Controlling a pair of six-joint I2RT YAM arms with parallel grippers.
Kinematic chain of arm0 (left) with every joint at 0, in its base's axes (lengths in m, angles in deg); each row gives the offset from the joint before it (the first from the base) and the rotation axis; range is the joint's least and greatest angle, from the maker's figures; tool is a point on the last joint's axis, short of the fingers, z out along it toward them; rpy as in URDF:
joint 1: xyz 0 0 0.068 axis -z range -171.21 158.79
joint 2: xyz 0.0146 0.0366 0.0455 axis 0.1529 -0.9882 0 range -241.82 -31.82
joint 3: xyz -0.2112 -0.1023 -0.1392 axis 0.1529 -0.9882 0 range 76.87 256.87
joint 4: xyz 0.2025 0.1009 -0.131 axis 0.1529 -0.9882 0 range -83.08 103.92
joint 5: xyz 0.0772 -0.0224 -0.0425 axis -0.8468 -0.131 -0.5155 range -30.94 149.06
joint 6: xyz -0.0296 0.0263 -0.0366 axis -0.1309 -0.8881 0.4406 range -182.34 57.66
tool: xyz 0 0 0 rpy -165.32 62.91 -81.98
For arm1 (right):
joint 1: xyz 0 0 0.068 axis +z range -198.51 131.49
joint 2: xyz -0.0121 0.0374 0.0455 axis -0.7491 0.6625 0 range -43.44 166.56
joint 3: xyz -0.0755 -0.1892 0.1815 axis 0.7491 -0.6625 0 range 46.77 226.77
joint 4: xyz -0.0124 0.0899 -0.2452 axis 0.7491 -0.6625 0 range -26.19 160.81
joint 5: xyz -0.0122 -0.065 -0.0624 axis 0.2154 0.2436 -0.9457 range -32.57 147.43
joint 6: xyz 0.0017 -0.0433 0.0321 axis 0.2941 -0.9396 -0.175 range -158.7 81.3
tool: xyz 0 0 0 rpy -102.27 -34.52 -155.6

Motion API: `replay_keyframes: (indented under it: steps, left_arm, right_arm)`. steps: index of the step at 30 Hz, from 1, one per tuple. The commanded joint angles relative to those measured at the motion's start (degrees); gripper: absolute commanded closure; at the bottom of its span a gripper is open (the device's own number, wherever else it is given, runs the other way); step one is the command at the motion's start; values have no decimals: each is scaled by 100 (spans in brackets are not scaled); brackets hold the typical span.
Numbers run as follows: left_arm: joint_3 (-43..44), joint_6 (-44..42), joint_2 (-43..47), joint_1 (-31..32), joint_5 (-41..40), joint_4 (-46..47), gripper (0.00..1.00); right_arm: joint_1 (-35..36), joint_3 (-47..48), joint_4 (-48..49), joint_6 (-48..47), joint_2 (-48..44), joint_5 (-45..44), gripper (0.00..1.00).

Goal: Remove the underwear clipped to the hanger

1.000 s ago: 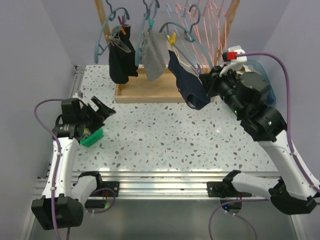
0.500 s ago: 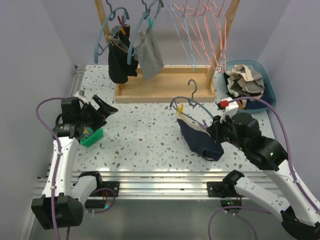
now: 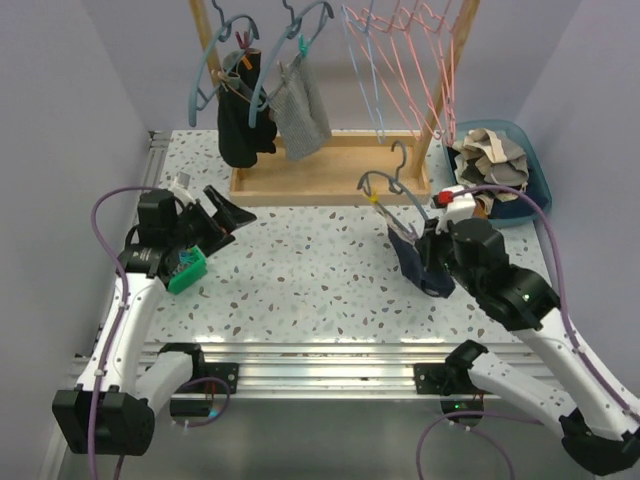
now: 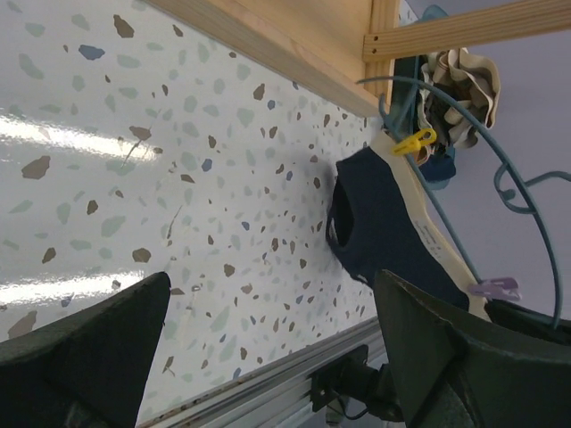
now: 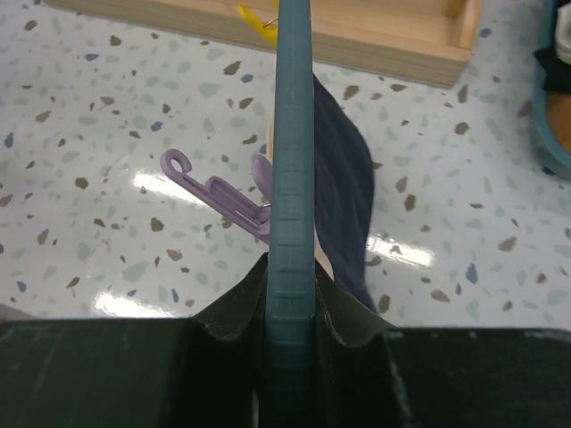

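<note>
A teal hanger (image 3: 385, 185) carries navy underwear (image 3: 420, 262), pinned by a yellow clip (image 3: 373, 198) and a purple clip (image 5: 219, 192). My right gripper (image 3: 432, 240) is shut on the hanger's bar (image 5: 293, 134), holding it well above the table at the right, with the underwear (image 5: 343, 187) hanging beside the bar. My left gripper (image 3: 225, 215) stands wide open at the left, pointing towards the garment and well apart from it. The left wrist view shows the underwear (image 4: 379, 223), its pale waistband, the yellow clip (image 4: 410, 141) and the purple clip (image 4: 493, 288) beyond the open gripper (image 4: 268, 294).
A wooden rack (image 3: 330, 170) at the back holds hangers with a black garment (image 3: 240, 125) and a grey one (image 3: 300, 110), plus several bare pink hangers (image 3: 400, 40). A blue basket (image 3: 538, 175) of clothes stands at the back right. A green object (image 3: 188, 270) lies by the left arm.
The right arm brought the hanger with the underwear off the rack and down over the table, then shifted it slightly back. The left gripper moved a little right.
</note>
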Motion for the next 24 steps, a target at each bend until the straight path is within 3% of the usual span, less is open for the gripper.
replay_keyframes:
  steps: [1,6,10,16,24]
  left_arm:
    - [-126,225,73,201,185,443,0]
    - [-362,540,231,535,-8,679,0]
    - [-697,988,284,1167,-227,1023,0]
    - [-944,1709,118,2151,-956,1568,0]
    - [-733,2307,-857,3364,-1915,2051,1]
  right_arm:
    - [160,-515,1109,124,355,949,100]
    - [617,-1296,1909,651,601,1092,100]
    - [1302,-1667,2340,1021,1014,732,100]
    - [1628,-1966,2771,1478,1454,407,100]
    - [1655,-1905,2710,1663,1577,2,100]
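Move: The lilac clip on the navy underwear's waistband lies roughly 35 cm to the right of the open left hand, 2 cm back and 4 cm higher; the yellow clip at the hanger's far end is about 27 cm right, 3 cm ahead and 8 cm higher. From the right hand, gripping the hanger, the lilac clip is 4 cm ahead and 3 cm left, the underwear hangs about 8 cm below at 4 cm ahead and 2 cm left, and clear mid-table lies 12 cm left, 2 cm back, 25 cm below. The hanger with its clipped underwear is carried down some 13 cm and about as far left by the right hand, which keeps its shut grip, tips further down, then all but stops over mid-table. Meanwhile the left hand, fingers staying wide open, comes about 13 cm right to meet the lilac clip, sinking and drawing back slightly and still travelling at the end, without touching it yet. ##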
